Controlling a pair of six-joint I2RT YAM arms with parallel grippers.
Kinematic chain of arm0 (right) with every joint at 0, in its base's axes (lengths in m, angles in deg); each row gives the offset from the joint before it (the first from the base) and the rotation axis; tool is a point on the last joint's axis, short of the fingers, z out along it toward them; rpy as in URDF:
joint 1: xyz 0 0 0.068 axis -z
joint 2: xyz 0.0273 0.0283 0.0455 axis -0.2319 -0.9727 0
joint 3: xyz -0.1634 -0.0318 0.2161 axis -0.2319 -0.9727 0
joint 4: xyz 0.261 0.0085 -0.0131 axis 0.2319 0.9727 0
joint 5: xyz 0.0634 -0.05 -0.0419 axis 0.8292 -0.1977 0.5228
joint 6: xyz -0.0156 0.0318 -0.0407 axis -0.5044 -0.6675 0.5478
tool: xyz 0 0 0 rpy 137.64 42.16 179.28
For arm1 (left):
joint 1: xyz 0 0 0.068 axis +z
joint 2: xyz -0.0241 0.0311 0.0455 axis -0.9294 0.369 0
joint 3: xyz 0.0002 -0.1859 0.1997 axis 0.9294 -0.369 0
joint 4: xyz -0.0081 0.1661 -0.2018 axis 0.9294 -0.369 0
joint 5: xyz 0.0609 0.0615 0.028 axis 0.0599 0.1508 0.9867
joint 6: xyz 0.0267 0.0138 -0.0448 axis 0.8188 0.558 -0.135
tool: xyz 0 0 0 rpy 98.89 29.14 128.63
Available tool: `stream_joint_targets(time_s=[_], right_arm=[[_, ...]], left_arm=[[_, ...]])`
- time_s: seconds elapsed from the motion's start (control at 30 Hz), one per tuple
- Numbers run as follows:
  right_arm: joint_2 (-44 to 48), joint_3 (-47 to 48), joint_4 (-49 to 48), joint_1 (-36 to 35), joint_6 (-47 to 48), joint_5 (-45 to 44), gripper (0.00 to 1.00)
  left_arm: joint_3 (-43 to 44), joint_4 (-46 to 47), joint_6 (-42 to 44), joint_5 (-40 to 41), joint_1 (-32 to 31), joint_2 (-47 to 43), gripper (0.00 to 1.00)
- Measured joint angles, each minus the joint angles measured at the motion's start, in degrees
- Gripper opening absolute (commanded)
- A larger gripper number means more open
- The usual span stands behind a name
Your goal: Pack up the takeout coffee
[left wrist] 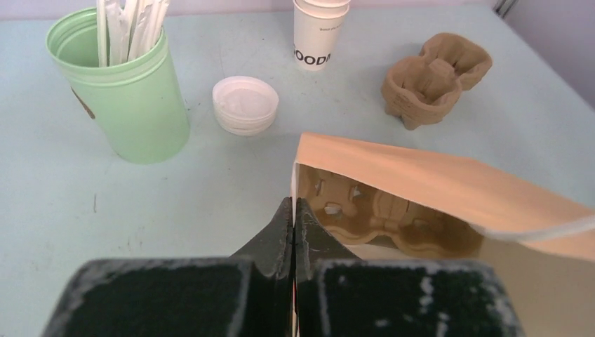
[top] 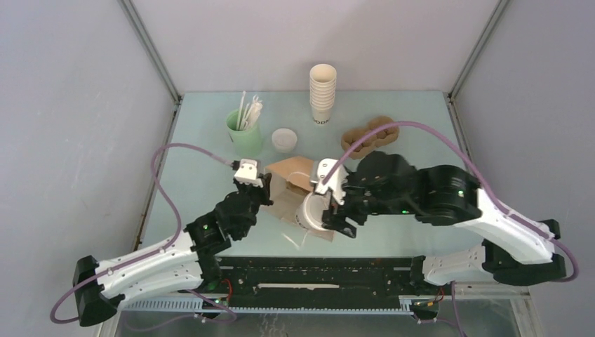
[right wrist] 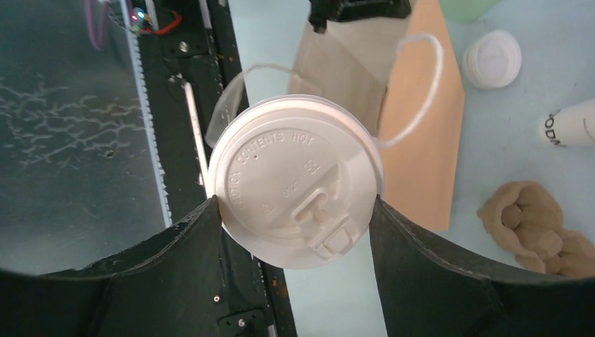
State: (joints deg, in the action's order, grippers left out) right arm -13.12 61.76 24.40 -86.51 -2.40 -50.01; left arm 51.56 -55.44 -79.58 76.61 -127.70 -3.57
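The takeout coffee (right wrist: 295, 179), a white cup with a round white lid, sits between the fingers of my right gripper (right wrist: 295, 200), which is shut on its sides. In the top view the coffee (top: 309, 213) hangs tilted over the near end of a brown paper bag (top: 289, 177) lying on the table. My left gripper (left wrist: 295, 210) is shut on the edge of the paper bag's (left wrist: 435, 182) open mouth, holding it up. A brown pulp cup carrier (left wrist: 365, 214) shows inside the bag. The bag's white string handles (right wrist: 414, 91) loop out behind the lid.
At the back stand a mint-green cup with straws (top: 244, 132), a small stack of white lids (top: 284, 140), a tall stack of lidless white cups (top: 323, 95) and a spare pulp carrier (top: 370, 135). The arms' black base rail (top: 316, 270) runs along the near edge.
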Motion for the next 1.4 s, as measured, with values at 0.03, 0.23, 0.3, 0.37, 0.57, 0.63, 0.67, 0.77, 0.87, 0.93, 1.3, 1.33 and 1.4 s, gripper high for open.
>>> stream_joint_targets(time_s=[0.03,0.23,0.3,0.37,0.57,0.63,0.67,0.77,0.87,0.93,1.3,1.33,1.4], right_arm=[[-1.51,0.00,0.04,-1.05,-0.55,-1.95,0.00],[-6.56,1.79,2.84,-9.14,-2.05,-12.48,0.00],[-8.33,2.80,3.76,-10.93,-2.25,-16.81,0.00],[-10.05,2.95,4.28,-11.89,-2.36,-20.83,0.00],[-16.41,2.91,6.95,-14.49,-2.36,-31.12,0.00],[-17.20,2.56,7.21,-15.06,-2.08,-31.93,0.00],[-17.31,2.32,7.41,-15.10,-1.81,-32.15,0.00],[-17.46,2.27,7.87,-14.78,-0.85,-32.59,0.00],[-17.88,1.49,7.72,-14.19,0.26,-32.96,0.00],[-18.47,0.59,7.78,-13.90,0.92,-33.33,0.00],[-9.68,-14.51,2.05,-13.20,7.72,-28.61,0.00],[-9.25,-14.86,1.44,-12.46,8.96,-27.91,0.00],[-9.27,-14.88,-0.28,-10.58,10.99,-27.06,0.00]], left_arm=[[-1.49,0.63,-0.26,0.17,-0.02,-1.64,0.00],[-8.22,4.15,-1.68,0.17,-0.28,-9.35,0.00],[-8.44,4.26,-2.32,0.00,-0.33,-9.79,0.00],[-8.44,4.26,-3.17,-0.09,-0.46,-9.73,0.00],[-8.33,4.22,-6.82,-0.09,-1.40,-8.37,0.00],[-8.33,4.20,-7.45,-0.02,-2.08,-8.04,0.00],[-8.33,4.15,-7.82,0.02,-2.51,-7.82,0.00],[-8.33,4.13,-8.55,0.00,-3.45,-7.76,0.00],[-8.33,4.13,-8.94,-0.11,-3.74,-7.76,0.00],[-8.33,4.00,-9.42,-0.33,-3.82,-7.76,0.00],[-8.31,0.24,-13.94,-0.74,-4.04,-7.87,0.00],[-8.31,0.13,-14.29,-0.92,-4.09,-7.87,0.00],[-8.31,-0.02,-14.86,-1.16,-4.15,-7.87,0.00]])
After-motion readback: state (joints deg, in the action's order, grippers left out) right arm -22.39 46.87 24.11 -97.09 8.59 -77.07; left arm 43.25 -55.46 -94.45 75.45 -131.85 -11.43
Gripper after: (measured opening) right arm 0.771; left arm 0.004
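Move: The right hand holds the lidded cup; the paper bag's mouth lies about 6 cm to its left, 3 cm ahead and 12 cm lower. From the left hand, already shut on the bag's left rim, the mouth's middle is some 9 cm right, 2 cm back and 2 cm lower. From the right hand, the stacked lids sit about 24 cm ahead, 14 cm left, and the spare carrier 24 cm ahead, 15 cm right, both 33 cm down. Right hand lowers the held cup 11 cm into the bag's mouth, tilting 35 degrees; left draws the rim back. ##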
